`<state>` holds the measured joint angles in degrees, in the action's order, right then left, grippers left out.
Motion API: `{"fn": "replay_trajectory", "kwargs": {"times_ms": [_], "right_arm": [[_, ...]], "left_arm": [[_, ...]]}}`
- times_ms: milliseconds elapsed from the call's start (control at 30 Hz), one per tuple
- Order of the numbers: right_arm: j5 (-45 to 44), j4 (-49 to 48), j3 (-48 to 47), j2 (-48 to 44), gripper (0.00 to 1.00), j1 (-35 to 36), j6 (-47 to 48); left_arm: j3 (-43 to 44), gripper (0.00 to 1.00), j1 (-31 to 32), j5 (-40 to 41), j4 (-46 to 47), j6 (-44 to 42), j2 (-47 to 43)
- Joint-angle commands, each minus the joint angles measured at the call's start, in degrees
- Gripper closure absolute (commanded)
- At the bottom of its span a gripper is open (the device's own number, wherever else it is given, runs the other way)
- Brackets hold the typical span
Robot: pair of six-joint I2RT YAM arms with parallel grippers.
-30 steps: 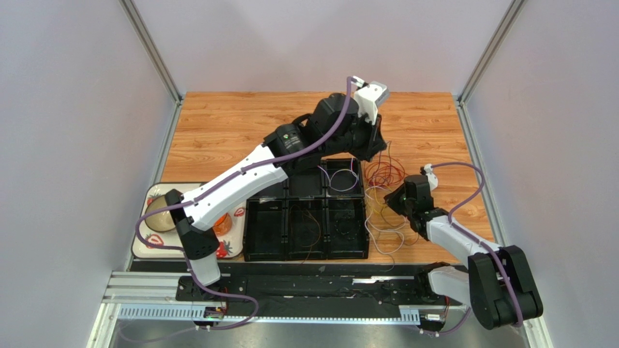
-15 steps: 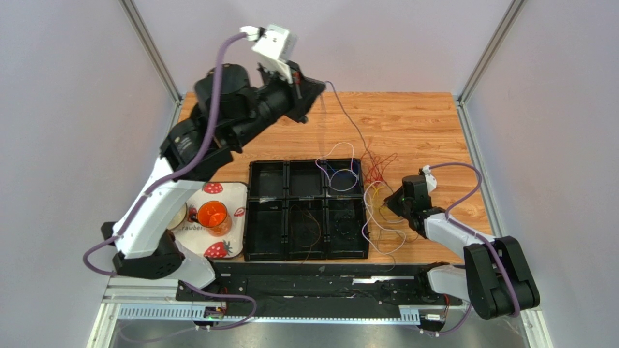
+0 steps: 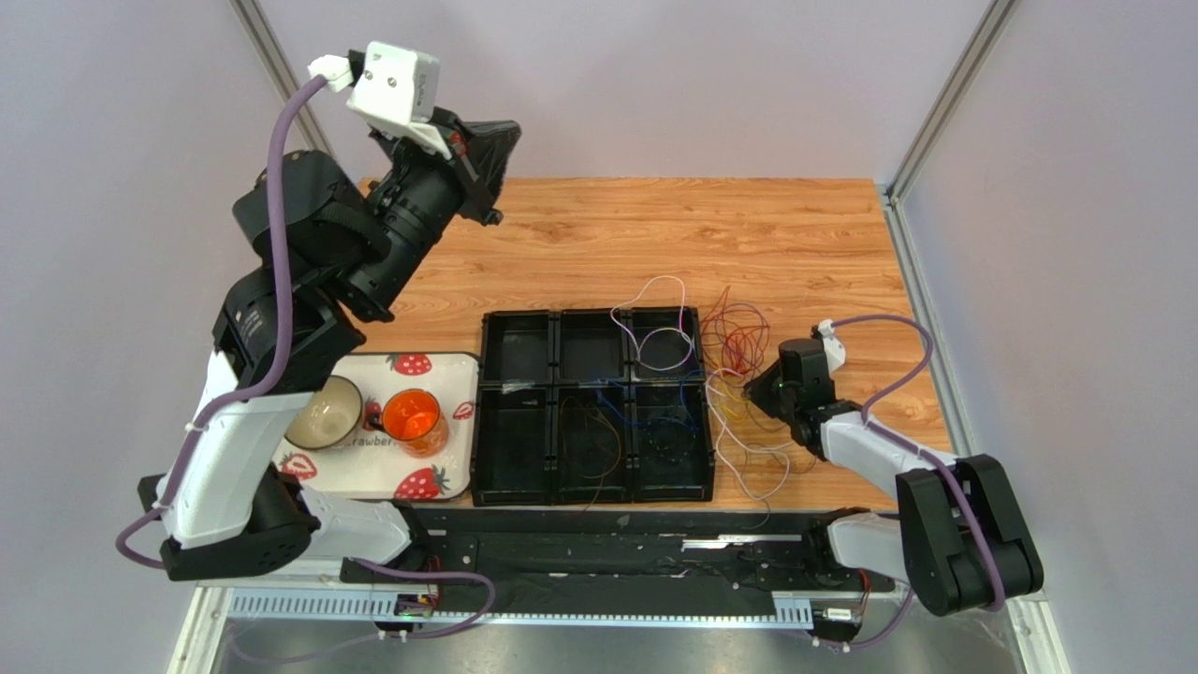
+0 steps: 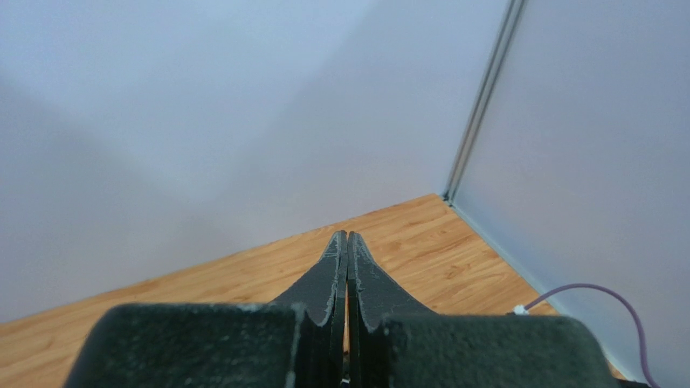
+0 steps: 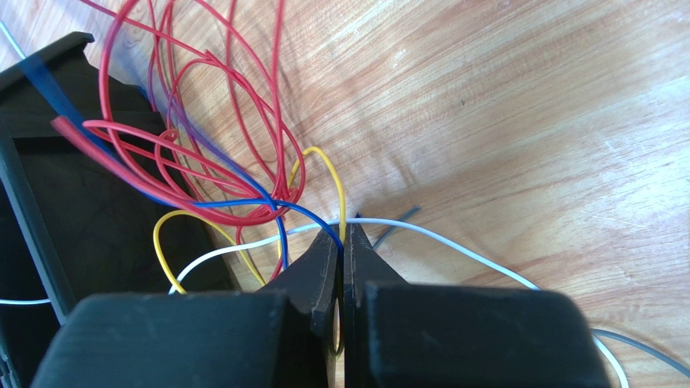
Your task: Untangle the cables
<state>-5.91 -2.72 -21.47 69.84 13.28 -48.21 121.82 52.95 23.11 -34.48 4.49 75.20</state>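
The cables lie in a loose tangle (image 3: pixel 731 344) to the right of a black six-compartment tray (image 3: pixel 481 421). A white loop (image 3: pixel 661 312) and a blue strand (image 3: pixel 661 400) hang over into the tray's right compartments. My right gripper (image 3: pixel 768 388) is low at the tangle's right side. In the right wrist view it (image 5: pixel 344 230) is shut on a yellow cable (image 5: pixel 338 182), with red loops (image 5: pixel 202 121), a blue cable (image 5: pixel 243 202) and a white cable (image 5: pixel 453 246) crossing just ahead of it. My left gripper (image 3: pixel 481 149) is raised high at the back left, and it (image 4: pixel 347 236) is shut with nothing in it.
A strawberry-patterned tray (image 3: pixel 443 372) at the left holds a bowl (image 3: pixel 333 410) and an orange cup (image 3: pixel 412 417). Grey walls close in the wooden table (image 3: pixel 788 239) on three sides. A metal rail (image 3: pixel 281 555) runs along the near edge.
My left arm rose from over the tangle and swung to the back left, drawing a dark cable up. That cable is out of its jaws now. The right arm has barely moved.
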Motion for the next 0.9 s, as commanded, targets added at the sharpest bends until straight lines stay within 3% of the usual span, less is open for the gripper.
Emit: {"fn": "replay_trajectory", "kwargs": {"times_ms": [0,167,233,267,367,600,733,867], "right_arm": [[-1.1,-1.0,-1.5,0.6,1.0,-0.4,-0.3],[-0.7,-1.0,-2.1,1.6,1.0,-0.5,0.0],[-0.6,-1.1,-2.3,1.9,1.0,-0.5,0.1],[-0.5,-1.1,-2.3,2.0,1.0,-0.4,0.3],[-0.2,-1.1,-2.4,2.2,1.0,-0.5,0.4],[-0.1,-1.2,-2.7,2.8,1.0,-0.4,0.6],[0.0,-1.0,-3.0,3.1,1.0,-0.4,0.6],[-0.2,-0.9,-2.3,2.6,1.0,-0.4,0.2]], "left_arm": [[-5.3,1.0,-2.1,4.2,4.9,-2.9,-5.5],[-8.4,0.99,-2.3,0.2,1.8,-0.7,-3.9],[-9.4,0.93,-2.3,-3.3,0.7,1.2,-1.0],[-9.9,0.83,-2.3,-4.4,-0.6,1.9,0.1],[-12.3,0.7,-2.3,-9.0,-2.3,5.8,4.4],[-24.8,0.59,-2.3,-21.9,3.6,13.4,10.0],[-28.5,0.57,-2.1,-31.1,7.8,13.6,14.9],[-25.2,0.49,0.7,-35.3,6.9,7.4,20.9]]}}
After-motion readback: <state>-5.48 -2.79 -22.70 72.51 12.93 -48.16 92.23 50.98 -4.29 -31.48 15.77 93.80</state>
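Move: The tangle of red cables lies on the table far below the left hand, roughly 28 cm to its right, 12 cm farther out and 59 cm down. The loose blue tail in the black box is about 15 cm right and 3 cm ahead of that hand, the white loop some 16 cm right and 14 cm ahead. From the right hand, the red tangle lies about 8 cm ahead and 4 cm left, at about fingertip height. The cables at the tangle's near end stay pinched in the right gripper, held almost still just above the table. Empty and shut, the left hand first drifts up and left a few centimetres, then swoops down about 35 cm net and to the right towards the tangle, over the box. Its wrist tips down some 50 degrees while the fingers open about halfway, touching nothing yet. ##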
